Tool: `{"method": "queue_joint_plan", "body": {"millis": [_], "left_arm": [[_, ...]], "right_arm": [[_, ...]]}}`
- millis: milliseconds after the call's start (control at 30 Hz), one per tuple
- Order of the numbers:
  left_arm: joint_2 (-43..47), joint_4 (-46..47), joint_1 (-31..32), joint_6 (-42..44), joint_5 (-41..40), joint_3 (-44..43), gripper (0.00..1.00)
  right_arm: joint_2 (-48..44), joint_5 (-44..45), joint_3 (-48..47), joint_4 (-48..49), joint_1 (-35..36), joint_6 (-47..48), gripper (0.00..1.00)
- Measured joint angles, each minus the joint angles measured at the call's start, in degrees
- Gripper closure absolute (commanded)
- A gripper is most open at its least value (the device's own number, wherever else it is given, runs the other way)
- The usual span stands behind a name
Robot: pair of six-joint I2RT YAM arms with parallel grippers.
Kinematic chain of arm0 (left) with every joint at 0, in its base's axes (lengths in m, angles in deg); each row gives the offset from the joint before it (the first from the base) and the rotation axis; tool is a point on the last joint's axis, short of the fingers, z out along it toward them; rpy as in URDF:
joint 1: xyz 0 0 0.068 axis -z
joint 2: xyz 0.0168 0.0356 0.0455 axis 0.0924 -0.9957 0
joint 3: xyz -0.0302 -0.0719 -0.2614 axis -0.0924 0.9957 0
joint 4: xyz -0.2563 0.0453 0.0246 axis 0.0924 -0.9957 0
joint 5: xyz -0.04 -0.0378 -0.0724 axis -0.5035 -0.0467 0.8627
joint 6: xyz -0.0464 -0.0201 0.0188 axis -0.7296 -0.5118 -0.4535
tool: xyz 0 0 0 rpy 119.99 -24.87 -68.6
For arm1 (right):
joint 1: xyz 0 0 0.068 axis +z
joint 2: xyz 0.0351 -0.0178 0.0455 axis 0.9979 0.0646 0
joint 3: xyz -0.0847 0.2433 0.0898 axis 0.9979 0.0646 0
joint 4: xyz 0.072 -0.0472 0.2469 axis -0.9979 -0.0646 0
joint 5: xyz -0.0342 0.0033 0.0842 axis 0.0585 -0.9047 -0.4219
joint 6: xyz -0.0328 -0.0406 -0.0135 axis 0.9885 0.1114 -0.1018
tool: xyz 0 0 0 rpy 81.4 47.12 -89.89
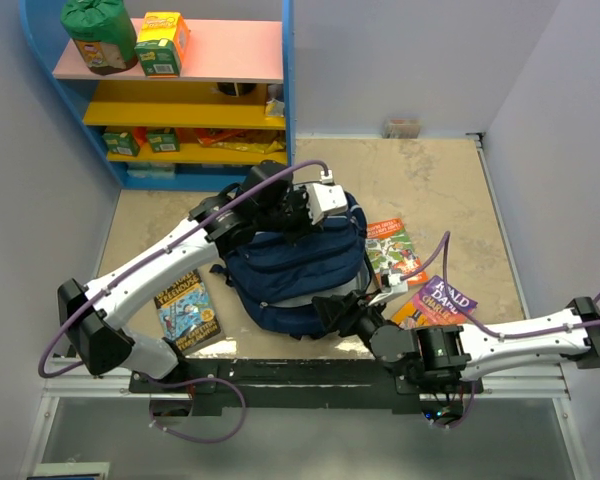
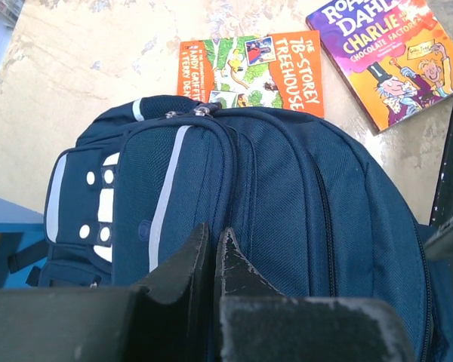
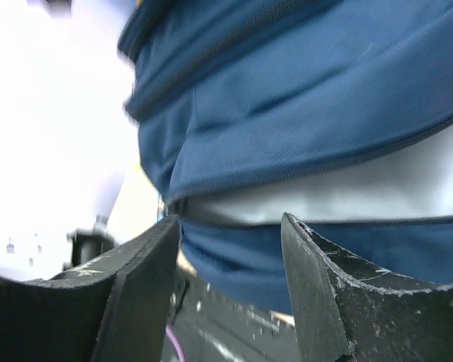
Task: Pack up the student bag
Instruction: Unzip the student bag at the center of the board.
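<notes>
The student bag (image 1: 295,265), a navy backpack, lies in the middle of the table with its opening away from the shelf. In the left wrist view the bag (image 2: 272,196) shows a light stripe and a white dotted patch. My left gripper (image 2: 214,230) is shut on the bag's fabric and holds it. From above, the left gripper (image 1: 298,210) sits at the bag's far end. My right gripper (image 3: 228,220) is open at the bag's near edge (image 3: 302,113). A white band shows between the blue layers there. From above, the right gripper (image 1: 338,308) is beside the bag's near right corner.
An orange Treehouse book (image 1: 395,250) and a purple Roald Dahl book (image 1: 435,303) lie right of the bag. A third book (image 1: 188,308) lies to its left. A blue shelf unit (image 1: 180,90) with boxes stands at the back left.
</notes>
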Motion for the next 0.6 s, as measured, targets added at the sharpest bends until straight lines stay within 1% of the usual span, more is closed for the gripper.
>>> {"method": "queue_joint_plan", "body": {"millis": [67, 133, 200, 233, 267, 333, 400, 433, 467, 533, 600], "left_arm": [[0.22, -0.20, -0.11, 0.17, -0.26, 0.00, 1.00], [0.79, -0.42, -0.31, 0.72, -1.09, 0.13, 1.00], [2.08, -0.39, -0.92, 1.55, -1.66, 1.03, 1.00], [3.50, -0.31, -1.60, 2.10, -1.92, 2.27, 1.00], [4.79, -0.44, -2.45, 2.64, -1.95, 3.32, 1.00], [7.48, -0.55, -4.66, 3.34, -1.70, 5.64, 1.00], [9.60, -1.09, -6.78, 4.04, -1.44, 7.15, 1.00], [10.71, -1.29, -7.72, 4.31, -1.42, 7.93, 1.00], [11.74, -1.53, -8.35, 4.55, -1.44, 8.66, 1.00], [13.18, -1.68, -8.96, 4.72, -1.46, 9.94, 1.00], [13.84, -1.95, -9.03, 4.94, -1.33, 10.84, 1.00]], "right_arm": [[-0.39, 1.84, -1.44, -2.01, -0.28, -0.87, 0.38], [1.18, 3.93, -6.23, -11.28, -0.85, -5.49, 0.30], [4.83, 4.87, -11.65, -21.57, -2.05, -13.00, 0.24], [7.80, 4.55, -15.39, -29.20, -4.17, -17.59, 0.20], [10.40, 4.37, -17.90, -34.21, -6.43, -20.24, 0.19], [16.00, 3.41, -21.00, -40.30, -11.54, -21.84, 0.17], [19.65, 0.83, -21.64, -42.84, -16.35, -20.37, 0.16], [20.81, -0.79, -21.57, -43.30, -19.71, -18.75, 0.06], [21.27, -2.54, -21.55, -43.30, -23.93, -16.06, 0.01], [20.17, -5.73, -21.11, -40.63, -33.14, -10.08, 0.01], [18.69, -8.09, -20.92, -38.10, -40.72, -4.24, 0.01]]}}
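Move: The orange Treehouse book lies some 22 cm ahead of the right hand, 15 cm to its right and about 20 cm below. Also from the right hand, the bag's middle is some 16 cm ahead and 10 cm left, and the Charlie book 7 cm ahead and 25 cm right. The left hand already pinches the bag's top, with the bag's middle 15 cm below and 3 cm ahead; the orange book is about 10 cm ahead and 25 cm right. The right hand, already free of the zip, leaves the bag's open front and sweeps forward and right, about 14 cm and 12 cm, towards the orange book, sinking some 5 cm after a small rise while its half-open fingers spread to full width and the wrist swings some 35 degrees clockwise, tips down and drops its left side. Meanwhile the left hand, fingers still shut on the bag's top, drags the bag about 9 cm left, turning slightly counter-clockwise, and so widens the gap between bag and book. ##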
